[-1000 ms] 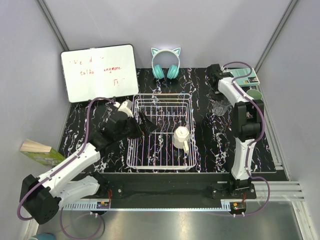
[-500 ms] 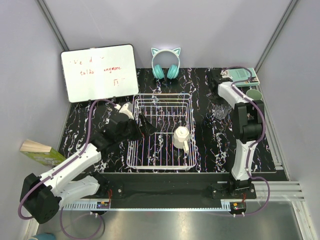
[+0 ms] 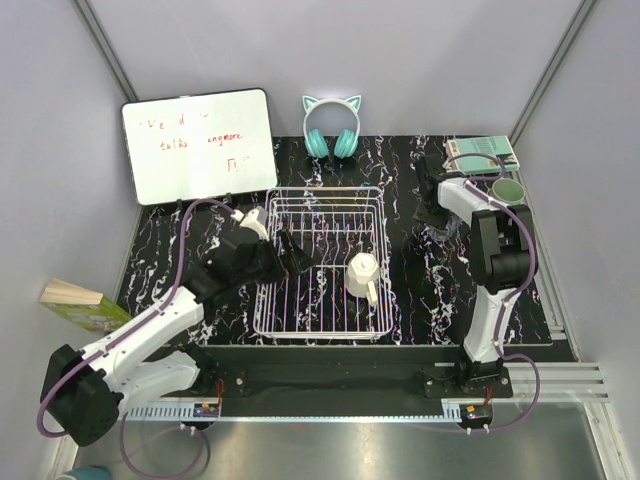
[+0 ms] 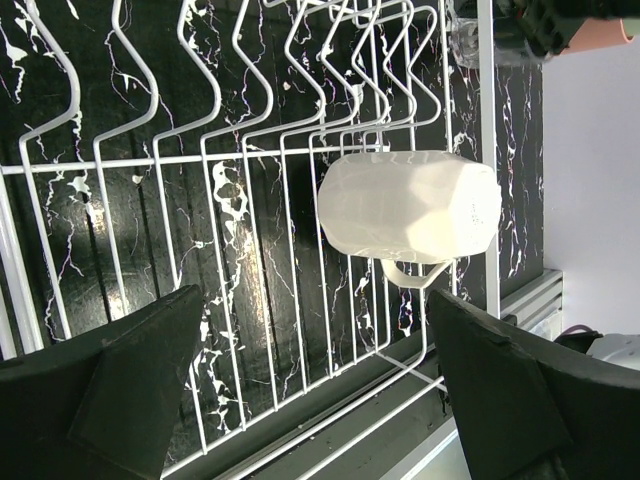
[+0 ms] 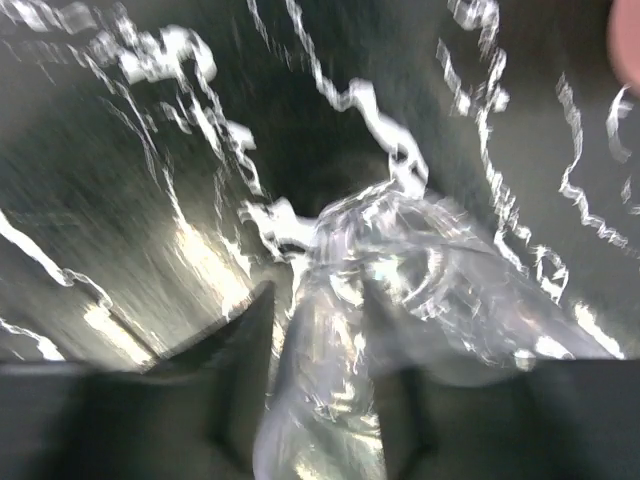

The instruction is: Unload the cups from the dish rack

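Observation:
The white wire dish rack point(image 3: 322, 191) sits mid-table, and its wires show in the left wrist view point(image 4: 262, 154). Only the cream-white mug point(image 3: 361, 273) is in it, standing with the handle towards me point(image 4: 410, 206). My left gripper point(image 3: 289, 252) hovers open and empty over the rack's left half point(image 4: 315, 300). My right gripper point(image 3: 437, 207) is right of the rack, opening at the wall of the clear glass point(image 5: 440, 290), one finger inside and one outside point(image 5: 318, 320). The sage-green cup point(image 3: 508, 189) stands at the right edge. A salmon-pink cup edge point(image 5: 628, 40) shows. The light blue cup is out of view.
A whiteboard point(image 3: 198, 146) leans at the back left and teal cat-ear headphones point(image 3: 331, 127) lie behind the rack. A teal box point(image 3: 483, 154) is at the back right. A green book point(image 3: 78, 303) sits off the table's left edge.
My right wrist has swung from the far edge towards the near side, by the glass. My left gripper has barely moved over the rack. The mug has not moved.

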Controlling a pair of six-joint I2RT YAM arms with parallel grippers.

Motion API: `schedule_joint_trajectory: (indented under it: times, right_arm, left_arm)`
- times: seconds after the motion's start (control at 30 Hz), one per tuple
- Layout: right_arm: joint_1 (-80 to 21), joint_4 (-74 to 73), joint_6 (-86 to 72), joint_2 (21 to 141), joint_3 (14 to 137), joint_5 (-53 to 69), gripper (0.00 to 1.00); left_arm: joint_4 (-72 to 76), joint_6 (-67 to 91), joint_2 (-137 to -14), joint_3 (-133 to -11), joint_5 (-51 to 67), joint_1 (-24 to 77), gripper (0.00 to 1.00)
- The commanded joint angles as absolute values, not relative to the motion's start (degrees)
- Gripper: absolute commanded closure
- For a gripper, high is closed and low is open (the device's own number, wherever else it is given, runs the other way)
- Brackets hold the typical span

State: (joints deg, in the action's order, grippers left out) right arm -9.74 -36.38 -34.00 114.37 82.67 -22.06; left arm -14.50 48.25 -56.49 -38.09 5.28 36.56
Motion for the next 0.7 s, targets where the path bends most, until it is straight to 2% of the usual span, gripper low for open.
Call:
schedule_joint_trajectory:
  times: [0.0, 0.03, 0.07, 0.2, 0.3, 0.5, 0.67]
  right_arm:
    - [-10.5, -36.8, -35.9, 107.6, 81.9, -19.2, 0.45]
    - [-10.6, -36.8, -35.9, 106.7, 82.0, -19.2, 0.43]
    - [-10.9, -36.8, -35.9, 105.7, 82.1, -19.2, 0.32]
    - [-11.7, -36.9, -36.2, 98.7, 83.6, -17.3, 0.17]
    - [-12.7, -37.7, -36.2, 94.8, 85.8, -17.1, 0.13]
    - [-14.8, -41.3, -35.6, 88.1, 90.2, -17.4, 0.12]
    - [-23.3, -40.2, -35.7, 78.0, 86.0, -15.9, 0.12]
  left_arm:
    - [-11.9, 46.7, -55.5, -38.3, 5.5, 37.0, 0.01]
    - [-12.0, 46.6, -55.4, -38.4, 5.3, 37.0, 0.01]
    - [-12.0, 46.1, -55.3, -38.5, 5.2, 37.0, 0.01]
    - [-13.3, 44.7, -55.4, -40.2, 4.2, 37.0, 0.01]
    - [-13.7, 44.3, -55.7, -41.2, 3.9, 37.0, 0.01]
    - [-13.4, 43.1, -56.2, -42.7, 3.4, 38.1, 0.01]
    - [-13.9, 36.0, -61.4, -46.9, -3.2, 48.1, 0.01]
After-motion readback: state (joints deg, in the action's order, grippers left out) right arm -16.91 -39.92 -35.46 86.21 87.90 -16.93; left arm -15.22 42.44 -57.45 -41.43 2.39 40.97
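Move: The glass cup is right at the right hand's half-open fingers, roughly 1 cm back and 2 cm to the right. The green-topped cup stack is some 5 cm ahead of that hand and 14 cm to its right; the white mug in the rack, about 12 cm back and 21 cm left. From the empty left hand, the mug is some 14 cm right, about 1 cm ahead and 9 cm below. Back by about 1 cm first, the right hand spreads its fingers from half open to nearly full, coming free of the glass cup. Then it climbs fast, roughly 23 cm, swinging some 7 cm left towards the rack's side while the fingertips tilt up nearly 30 degrees. Late on, the open left hand rises a little and edges right above the rack. ##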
